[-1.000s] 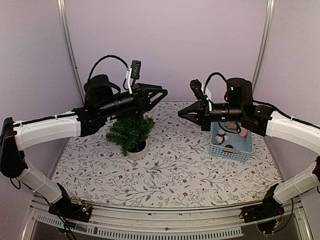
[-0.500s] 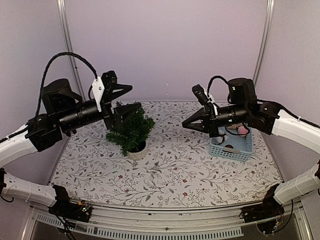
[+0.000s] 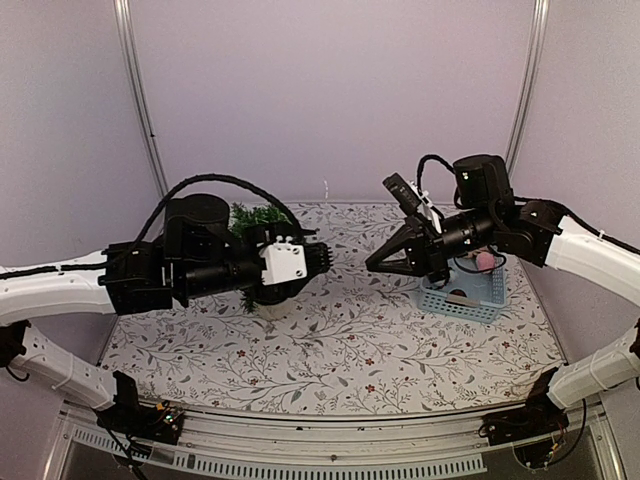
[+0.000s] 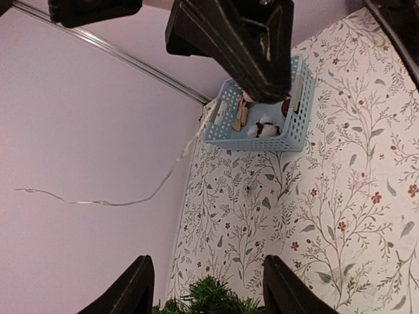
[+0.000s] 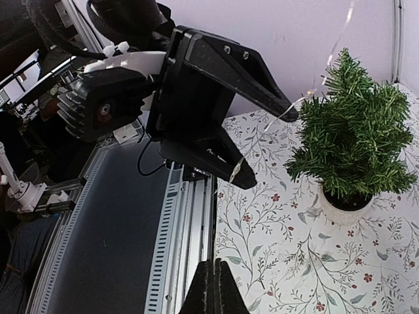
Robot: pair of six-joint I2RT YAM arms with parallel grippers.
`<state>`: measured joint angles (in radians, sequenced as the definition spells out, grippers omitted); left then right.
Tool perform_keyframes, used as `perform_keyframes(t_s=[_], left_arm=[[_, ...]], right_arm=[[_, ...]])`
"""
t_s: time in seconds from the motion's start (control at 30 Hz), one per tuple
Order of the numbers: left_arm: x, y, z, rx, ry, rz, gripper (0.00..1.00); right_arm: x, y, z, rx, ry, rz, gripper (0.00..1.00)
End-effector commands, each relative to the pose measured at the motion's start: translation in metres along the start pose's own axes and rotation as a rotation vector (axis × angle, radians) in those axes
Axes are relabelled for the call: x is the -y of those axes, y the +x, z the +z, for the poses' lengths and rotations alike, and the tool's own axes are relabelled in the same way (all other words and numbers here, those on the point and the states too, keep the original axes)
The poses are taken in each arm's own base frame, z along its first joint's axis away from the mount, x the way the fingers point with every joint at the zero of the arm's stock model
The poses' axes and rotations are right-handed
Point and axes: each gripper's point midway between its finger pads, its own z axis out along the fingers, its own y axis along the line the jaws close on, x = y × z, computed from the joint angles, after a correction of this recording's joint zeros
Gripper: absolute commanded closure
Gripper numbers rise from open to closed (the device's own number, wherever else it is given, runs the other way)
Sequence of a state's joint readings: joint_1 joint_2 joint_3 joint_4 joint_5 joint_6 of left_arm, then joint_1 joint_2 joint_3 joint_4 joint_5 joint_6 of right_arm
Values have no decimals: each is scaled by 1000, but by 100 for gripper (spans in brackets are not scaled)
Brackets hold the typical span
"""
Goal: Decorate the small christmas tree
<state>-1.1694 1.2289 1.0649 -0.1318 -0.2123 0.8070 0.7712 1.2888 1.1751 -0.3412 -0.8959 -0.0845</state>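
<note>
The small christmas tree [image 3: 258,215] stands in a white pot [image 3: 272,303] at the left of the cloth, mostly hidden behind my left arm; the right wrist view shows it whole [image 5: 353,137]. My left gripper [image 3: 318,258] hovers just in front of it, pointing right, open, with nothing between its fingers. A thin light wire [image 4: 105,203] hangs in the air and passes clear of the left gripper's fingers. The wire leads to my right gripper [image 3: 372,266], which is shut on it mid-table, tips toward the left gripper.
A blue basket [image 3: 465,293] with small ornaments sits at the right, behind the right gripper, also in the left wrist view [image 4: 258,121]. A floral cloth [image 3: 340,340] covers the table. Purple walls enclose three sides, and a metal rail [image 5: 196,216] runs along the near edge.
My left arm has swung down from above and left of the tree to a level pose in front of it, open throughout. The right gripper tilted slightly downward, still shut.
</note>
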Motion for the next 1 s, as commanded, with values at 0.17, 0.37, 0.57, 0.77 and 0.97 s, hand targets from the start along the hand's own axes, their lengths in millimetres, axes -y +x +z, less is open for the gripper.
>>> perform_keyframes(t_s=[0.17,0.37,0.57,0.77,0.97], left_arm=[[-35,-27,-22,68,-186,94,42],[-37,-29,-27,66,-242,158,40],[-31,-29,-14,46,-228,228,40],[-30,-21,-4,5,-253,282,43],[-37,-24,-12,25,-284,256,78]], right_arm=[[-10,-8,2,9,-53,23,100],[-11,-8,6,8,-77,42,100],[-17,-6,12,-1,-108,49,100],[-23,-6,14,-5,-128,49,100],[-24,-9,13,-1,-123,43,100]])
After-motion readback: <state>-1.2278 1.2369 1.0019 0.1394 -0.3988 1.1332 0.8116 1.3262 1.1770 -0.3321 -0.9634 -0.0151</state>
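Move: The thin string's free stretch, held at the right fingertips, passes about 4 cm above the left hand, 3 cm ahead and 1 cm to its right; from the right hand that stretch lies some 5 cm ahead, 7 cm left and 4 cm up. The tree's middle stands about 9 cm ahead of the left hand, 12 cm left and 17 cm lower. The blue basket is roughly 12 cm ahead of the left hand, 27 cm right and 27 cm below. The string, still pinched in the shut right fingers, is brought between the open left fingertips: the left hand rises about 4 cm, then sinks back a little, tipping its fingers up some 20 degrees and at the end starting to close around the strand. The right hand meanwhile draws it back about 2 cm and slightly left, away from the tree. ##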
